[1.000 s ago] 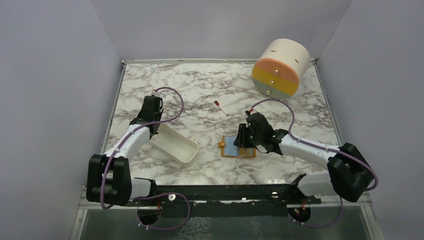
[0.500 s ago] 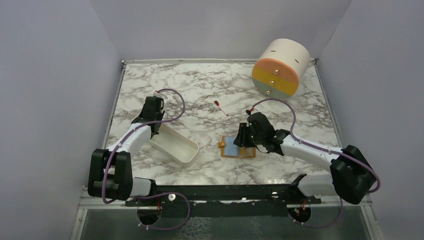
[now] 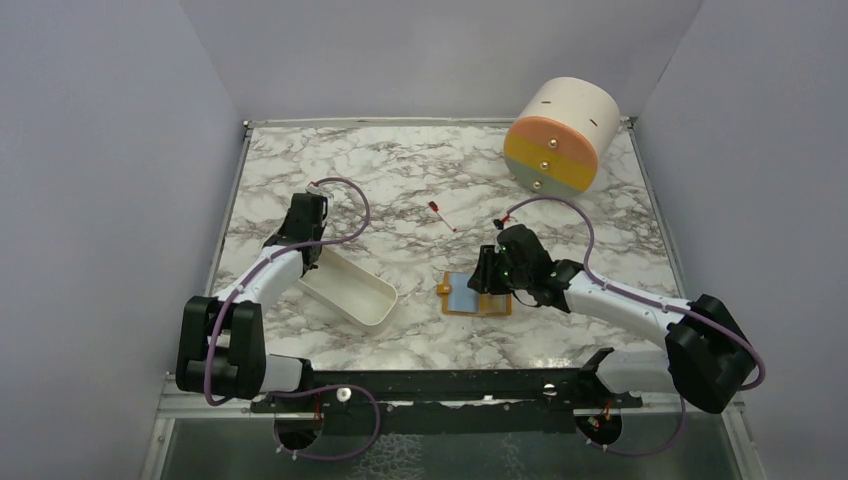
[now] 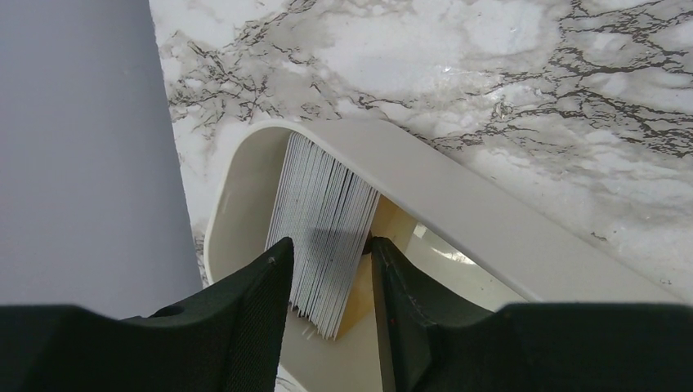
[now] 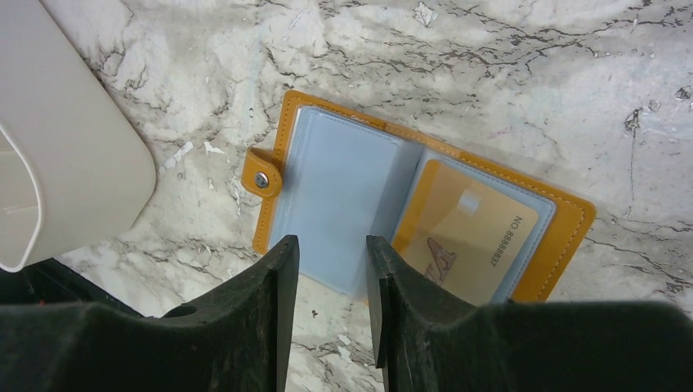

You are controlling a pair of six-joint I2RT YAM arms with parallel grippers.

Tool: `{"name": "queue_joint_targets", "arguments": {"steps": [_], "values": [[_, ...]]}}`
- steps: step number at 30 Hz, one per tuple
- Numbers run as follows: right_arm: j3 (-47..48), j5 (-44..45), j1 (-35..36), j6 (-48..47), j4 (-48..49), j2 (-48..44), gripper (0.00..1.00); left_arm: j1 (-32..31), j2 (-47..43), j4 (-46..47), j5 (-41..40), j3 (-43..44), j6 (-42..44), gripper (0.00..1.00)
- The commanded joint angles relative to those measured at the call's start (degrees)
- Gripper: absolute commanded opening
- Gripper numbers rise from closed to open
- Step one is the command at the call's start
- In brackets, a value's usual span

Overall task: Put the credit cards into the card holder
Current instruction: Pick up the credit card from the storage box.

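The credit cards (image 4: 323, 220) stand on edge as a thick stack at one end of the white tray (image 4: 458, 196), with a golden face on the outer card. My left gripper (image 4: 330, 242) reaches into the tray, and both fingers touch the sides of the stack. In the top view the left gripper (image 3: 311, 260) sits at the tray's far-left end. The card holder (image 5: 335, 175) lies open on the marble, blue-grey inside, with one golden card (image 5: 466, 233) in its right pocket. My right gripper (image 5: 331, 241) hovers open over the holder's near edge and holds nothing.
The white tray (image 3: 350, 290) lies left of the card holder (image 3: 478, 297), and its corner shows in the right wrist view (image 5: 65, 122). A small red-and-white stick (image 3: 440, 216) lies mid-table. A big cream-orange drum (image 3: 560, 135) stands at the back right. Grey walls enclose the table.
The left arm's elbow has shifted slightly while its gripper stays at the tray's end. The right arm has barely moved over the card holder.
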Motion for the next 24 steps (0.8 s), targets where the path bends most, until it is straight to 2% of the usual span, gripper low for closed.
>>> {"name": "queue_joint_targets", "arguments": {"steps": [1,17,24], "values": [[-0.5,0.2,0.4,-0.7,1.6,-1.1,0.36,0.3,-0.5,0.5,-3.1,0.9,0.6,0.41],[-0.8,0.3,0.3,-0.8,1.7,-1.0,0.36,0.3,-0.4,-0.2,-2.0,1.8,0.8,0.21],[-1.0,0.5,0.4,-1.0,1.4,-1.6,0.36,0.3,-0.3,-1.8,-0.7,2.8,0.5,0.03]]}}
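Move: The front orange card stands in the storage box between my left fingertips, roughly 1 cm to the right of my left hand point, its middle some 2 cm below. The rest of the white card stack lies about 1 cm ahead and 2 cm left of the hand, 2 cm lower. The storage box's middle is about 5 cm back, 5 cm right and 4 cm below. From my right hand, the card is some 40 cm left and 10 cm ahead, about level. I keep my left hand where it is, already down at the cards with its fingers slanting forward, left and down, and close it steadily from a bit under half open to nearly shut. My right fingertip comes in from the open side of the stack, and the two tips pinch one orange card near its upper edge. I don't lift or turn the wrist. ##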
